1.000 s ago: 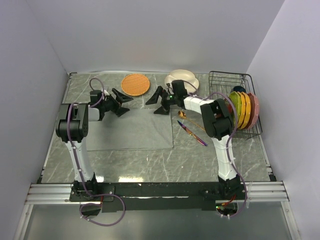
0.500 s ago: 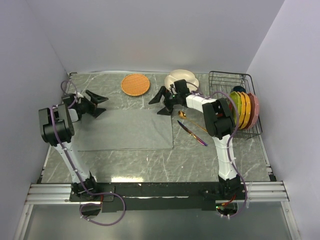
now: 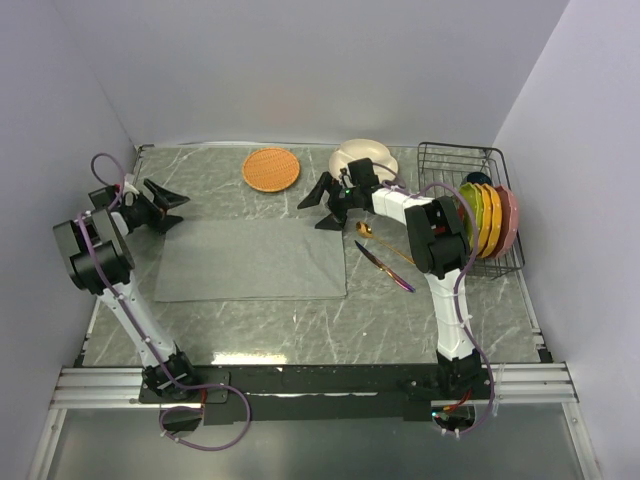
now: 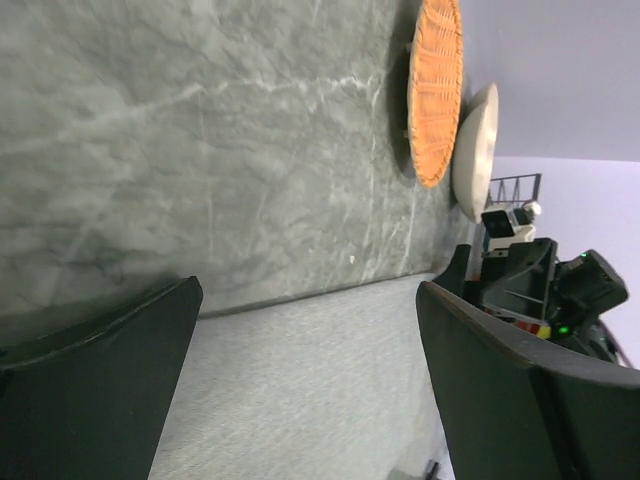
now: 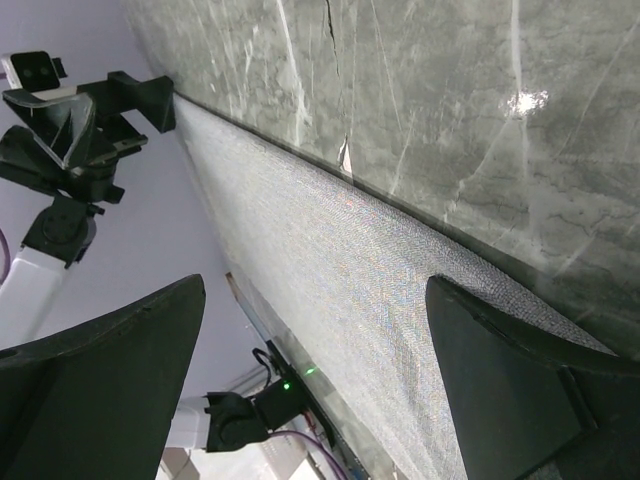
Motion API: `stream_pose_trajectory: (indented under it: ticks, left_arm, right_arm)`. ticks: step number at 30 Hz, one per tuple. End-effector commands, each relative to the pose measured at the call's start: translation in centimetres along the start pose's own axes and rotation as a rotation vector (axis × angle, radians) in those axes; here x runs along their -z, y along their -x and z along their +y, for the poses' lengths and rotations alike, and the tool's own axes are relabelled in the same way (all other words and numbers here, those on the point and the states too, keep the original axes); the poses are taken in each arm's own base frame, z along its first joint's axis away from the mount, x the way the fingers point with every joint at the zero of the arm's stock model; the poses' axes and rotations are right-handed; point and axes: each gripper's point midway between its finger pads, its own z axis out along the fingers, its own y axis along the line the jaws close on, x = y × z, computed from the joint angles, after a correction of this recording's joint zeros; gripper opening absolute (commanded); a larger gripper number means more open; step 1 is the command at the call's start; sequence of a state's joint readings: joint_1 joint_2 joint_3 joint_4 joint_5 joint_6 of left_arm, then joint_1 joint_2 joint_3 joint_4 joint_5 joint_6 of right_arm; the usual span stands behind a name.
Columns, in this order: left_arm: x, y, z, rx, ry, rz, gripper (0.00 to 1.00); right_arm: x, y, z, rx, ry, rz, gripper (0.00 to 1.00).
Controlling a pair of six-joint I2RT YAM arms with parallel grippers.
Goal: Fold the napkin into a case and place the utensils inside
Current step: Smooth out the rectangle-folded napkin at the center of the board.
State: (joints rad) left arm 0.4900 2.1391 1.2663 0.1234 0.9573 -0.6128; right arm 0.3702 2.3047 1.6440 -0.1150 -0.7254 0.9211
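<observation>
The grey napkin (image 3: 250,258) lies flat and spread out in the middle of the table. My left gripper (image 3: 176,207) hangs open at its far left corner, and the cloth (image 4: 300,400) shows between its fingers with nothing held. Over the far right corner my right gripper (image 3: 316,209) is also open, the napkin (image 5: 350,290) under it. Both utensils lie just right of the cloth: a gold spoon (image 3: 372,232) and a purple knife (image 3: 386,268). No case is formed.
A round orange woven mat (image 3: 271,169) and a white dish (image 3: 362,154) sit at the back. A black wire rack (image 3: 448,165) holding several coloured plates (image 3: 487,218) stands at the right. Walls close in on the left, back and right.
My left arm has swung left along the napkin's far edge to its left corner. The right gripper shifted slightly right at first, then held still. Both stayed open.
</observation>
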Motion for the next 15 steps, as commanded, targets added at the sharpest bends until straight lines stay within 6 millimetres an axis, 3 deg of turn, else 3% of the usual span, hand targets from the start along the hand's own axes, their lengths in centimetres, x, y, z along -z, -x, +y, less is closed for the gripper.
stream_pose_trajectory:
  ticks: [1,5,6,7,8,9,10,13,14,15]
  left_arm:
    - [0.1,-0.3,3.2,-0.060,0.133,0.004,0.99]
    - [0.8,2.2,-0.6,-0.226,0.197,-0.031,0.99]
    - [1.5,4.2,-2.8,-0.300,0.222,-0.084,0.99]
    - [2.3,4.8,-2.5,-0.307,0.326,-0.102,0.99]
    - [2.4,5.2,-3.4,-0.379,0.357,-0.102,0.99]
    - [3.4,6.8,-5.9,-0.447,0.388,-0.143,0.99]
    - [4.3,7.6,-6.2,-0.482,0.460,-0.168,0.99]
    - [7.5,8.0,-9.0,-0.565,0.509,-0.208,0.99]
    - [8.2,6.8,-8.4,-0.610,0.531,-0.165,0.99]
    - [9.4,6.3,-9.7,-0.655,0.532,-0.172,0.99]
  right_arm:
    - [-0.4,1.1,-1.6,0.023,-0.053,-0.031,1.00]
    - [-0.1,1.2,2.7,0.110,0.044,-0.028,1.00]
    - [0.0,0.9,3.7,0.131,0.067,-0.024,1.00]
    - [0.5,0.9,5.3,0.166,0.096,-0.031,1.00]
    - [0.9,1.0,6.4,0.194,0.119,-0.041,1.00]
    - [1.0,0.8,7.1,0.218,0.128,-0.043,1.00]
    - [1.7,0.8,8.6,0.264,0.150,-0.057,1.00]
    - [2.8,0.2,10.2,0.356,0.143,-0.063,1.00]
    - [3.1,-0.2,10.1,0.361,0.126,-0.057,1.00]
    - [3.4,-0.5,9.6,0.391,0.108,-0.054,1.00]
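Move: The left hand sits low at the napkin's far left corner; the folded napkin's middle lies about 20 cm to its right and 13 cm back, barely 2 cm below, and the orange trivet is 25 cm right, 9 cm ahead. From the right hand, low by the far right corner, the napkin's middle is 17 cm left and 13 cm back; the plate 10 cm right and 11 cm ahead; the gold spoon 16 cm right and 9 cm back. Both wide-open grippers come free of the smoothed napkin's far corners. The left goes mostly up, about 8 cm and speeding up, easing a little left and forward, away from the napkin, while its wrist rolls some 35 degrees, left side rising; the right lifts more slowly, about 4 cm, drifting left with a slight tilt. ##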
